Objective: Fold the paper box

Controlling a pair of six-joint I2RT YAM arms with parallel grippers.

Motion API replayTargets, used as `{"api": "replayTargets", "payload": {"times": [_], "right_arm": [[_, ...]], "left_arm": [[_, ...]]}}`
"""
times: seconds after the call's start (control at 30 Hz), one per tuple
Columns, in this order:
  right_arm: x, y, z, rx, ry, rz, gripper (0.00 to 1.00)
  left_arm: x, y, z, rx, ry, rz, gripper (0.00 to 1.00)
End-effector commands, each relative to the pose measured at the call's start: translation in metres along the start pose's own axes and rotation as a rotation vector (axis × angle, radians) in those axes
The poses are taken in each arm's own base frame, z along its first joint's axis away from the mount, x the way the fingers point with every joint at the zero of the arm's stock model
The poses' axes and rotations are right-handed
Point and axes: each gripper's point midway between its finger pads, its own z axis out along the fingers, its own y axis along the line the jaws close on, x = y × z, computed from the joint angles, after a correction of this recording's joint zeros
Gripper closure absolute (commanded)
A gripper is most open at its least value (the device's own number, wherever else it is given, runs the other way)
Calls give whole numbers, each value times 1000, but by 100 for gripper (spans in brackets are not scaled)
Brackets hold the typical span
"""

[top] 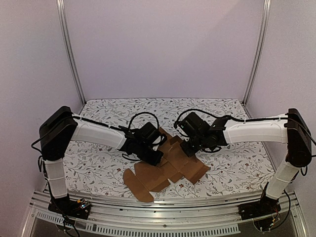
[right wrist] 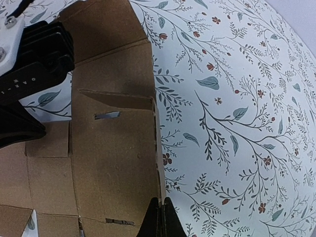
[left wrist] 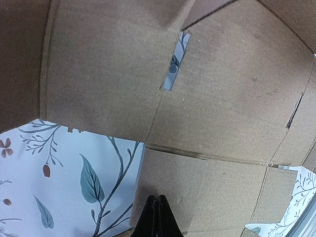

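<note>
The paper box (top: 165, 170) is a flat brown die-cut cardboard sheet with flaps and slots, lying mid-table between both arms. My left gripper (top: 156, 158) is shut, with its tips (left wrist: 158, 198) resting over a cardboard panel (left wrist: 222, 98) close to that panel's left edge and nothing between them. My right gripper (top: 188, 150) is shut too. Its tips (right wrist: 161, 200) pinch the thin edge of a raised side flap (right wrist: 157, 148) at the right border of the sheet (right wrist: 113, 163). The arms hide part of the sheet's far end in the top view.
The sheet lies on a white tablecloth with a floral print (top: 98, 163). The left arm's black wrist body (right wrist: 34, 64) sits close to the right gripper, over the sheet's far end. Plain walls and metal posts (top: 69, 49) enclose the table.
</note>
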Motion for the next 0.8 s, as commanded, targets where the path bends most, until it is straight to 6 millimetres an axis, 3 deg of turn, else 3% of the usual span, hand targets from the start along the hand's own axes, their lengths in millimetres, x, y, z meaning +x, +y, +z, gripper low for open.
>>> {"api": "replayTargets", "payload": {"times": [0.0, 0.23, 0.47, 0.77], "right_arm": [[7, -4, 3, 22, 10, -25, 100], [3, -10, -4, 55, -16, -119, 100], [-12, -7, -15, 83, -85, -288, 100], [-30, 1, -28, 71, -166, -474, 100]], "left_arm": [[-4, -6, -13, -19, -11, 37, 100], [-35, -7, -61, -11, -111, 78, 100], [-60, 2, -113, -8, -219, 90, 99], [-77, 42, -155, -67, -351, 19, 96]]}}
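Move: The left hand, fingers shut, is down on the box's small tab, its middle about 1 cm to the right and some 1 cm below. The slotted panel's middle lies roughly 9 cm right of that hand, 1 cm ahead and 3 cm higher; the rounded end strip lies some 11 cm back and 9 cm left, at table height. The right hand already pinches the slotted panel's raised edge; the panel's middle is about 5 cm left of it, level fore-and-aft and 5 cm below, and the small tab 12 cm left, 3 cm back and 8 cm below. The left hand lifts off the small tab and climbs nearly straight up some 15 cm, only late in the rise veering about 4 cm forward and 4 cm left, away from the box, its shut fingers tipping up and outward as it goes. The right hand keeps its pinch on the slotted panel's edge, sinks slightly and then rises to about 2.5 cm above where it began, turning counter-clockwise by some 15 degrees while it rolls left side down and its fingers tip up a little. ##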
